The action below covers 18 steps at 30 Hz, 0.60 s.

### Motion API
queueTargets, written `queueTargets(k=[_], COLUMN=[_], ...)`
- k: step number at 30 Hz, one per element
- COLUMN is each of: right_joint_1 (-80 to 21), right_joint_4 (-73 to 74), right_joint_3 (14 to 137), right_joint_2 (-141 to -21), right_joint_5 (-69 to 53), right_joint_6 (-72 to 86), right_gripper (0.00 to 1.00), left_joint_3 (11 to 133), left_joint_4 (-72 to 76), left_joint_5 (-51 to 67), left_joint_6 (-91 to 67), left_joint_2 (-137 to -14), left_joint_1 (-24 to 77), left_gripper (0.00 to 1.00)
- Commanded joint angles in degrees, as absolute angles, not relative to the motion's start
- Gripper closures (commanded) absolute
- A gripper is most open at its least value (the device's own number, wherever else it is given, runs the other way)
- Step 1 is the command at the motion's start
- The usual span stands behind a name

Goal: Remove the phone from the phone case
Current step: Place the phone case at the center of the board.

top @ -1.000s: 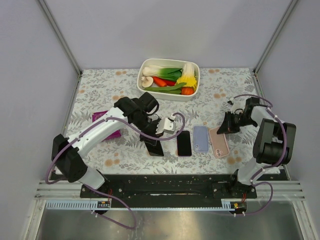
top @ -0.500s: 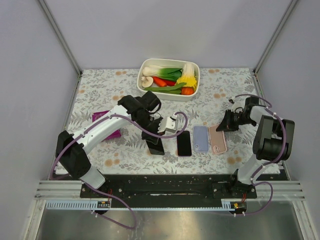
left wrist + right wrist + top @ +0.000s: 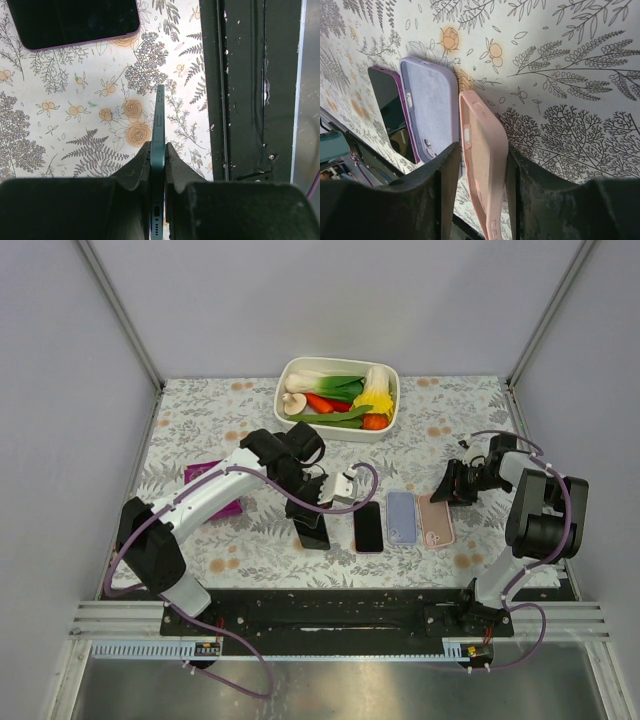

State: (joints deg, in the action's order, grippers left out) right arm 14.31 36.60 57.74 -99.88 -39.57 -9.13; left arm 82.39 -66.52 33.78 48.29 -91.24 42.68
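My left gripper [image 3: 158,145] is shut on a teal phone [image 3: 159,115], gripped by its flat faces and seen edge-on over the flowered table; from above the left gripper [image 3: 318,512] holds the phone [image 3: 312,532] left of a row. The row holds a dark-screened purple phone [image 3: 368,527], an empty lilac phone case [image 3: 402,517] and an empty pink phone case [image 3: 437,523]. My right gripper [image 3: 483,148] is open astride the pink case's [image 3: 487,170] far end, with a gap at its left finger [image 3: 445,185]. From above the right gripper [image 3: 450,486] sits just behind that case.
A white tub of vegetables [image 3: 338,398] stands at the back centre. A magenta object [image 3: 203,476] lies at the left, partly under the left arm. The black rail [image 3: 330,605] runs along the near edge, close to the held phone.
My right gripper's jaws have parted and let go of the pink case, which now lies straighter beside the lilac case. The left gripper has shifted slightly with the phone.
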Motion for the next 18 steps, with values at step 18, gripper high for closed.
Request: queueTargets(k=[18], right_joint_1=[14.6], right_joint_4=[35.3], right_joint_3=[58.7], right_joint_2=[-86.1], right_joint_5=[-27.3], right_joint_6=[-11.7], right_gripper=[0.31], left_joint_3=[86.8], left_joint_4=[-67.7], left_joint_5=[38.3], left_joint_6=[50.0], left_joint_2=[-97.9], left_joint_1=[42.5], left_gripper=[1.0])
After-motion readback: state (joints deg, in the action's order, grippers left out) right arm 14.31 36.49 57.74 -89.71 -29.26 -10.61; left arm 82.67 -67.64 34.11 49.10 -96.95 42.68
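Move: The pink phone case still leans, right edge raised, between the right hand's loosened fingers, its middle some 6 cm back, 2 cm left and 2 cm below. The blue case lies about 12 cm left and 5 cm back, the black phone 22 cm left and 8 cm back. Bare table for the left hand's held phone is roughly 13 cm below, 5 cm right and 1 cm back; the black phone lies 19 cm right, 5 cm forward. The pink case is let go at its raised right edge: the right fingers, already part-open, spread wider as the hand eases right, dips slightly, then climbs clear, ending about 3 cm up and 3 cm right while the fingers swing to point more steeply down. Meanwhile the left hand keeps its pinch on the phone and, after a pause, lowers it some 3 cm towards the bare table. ##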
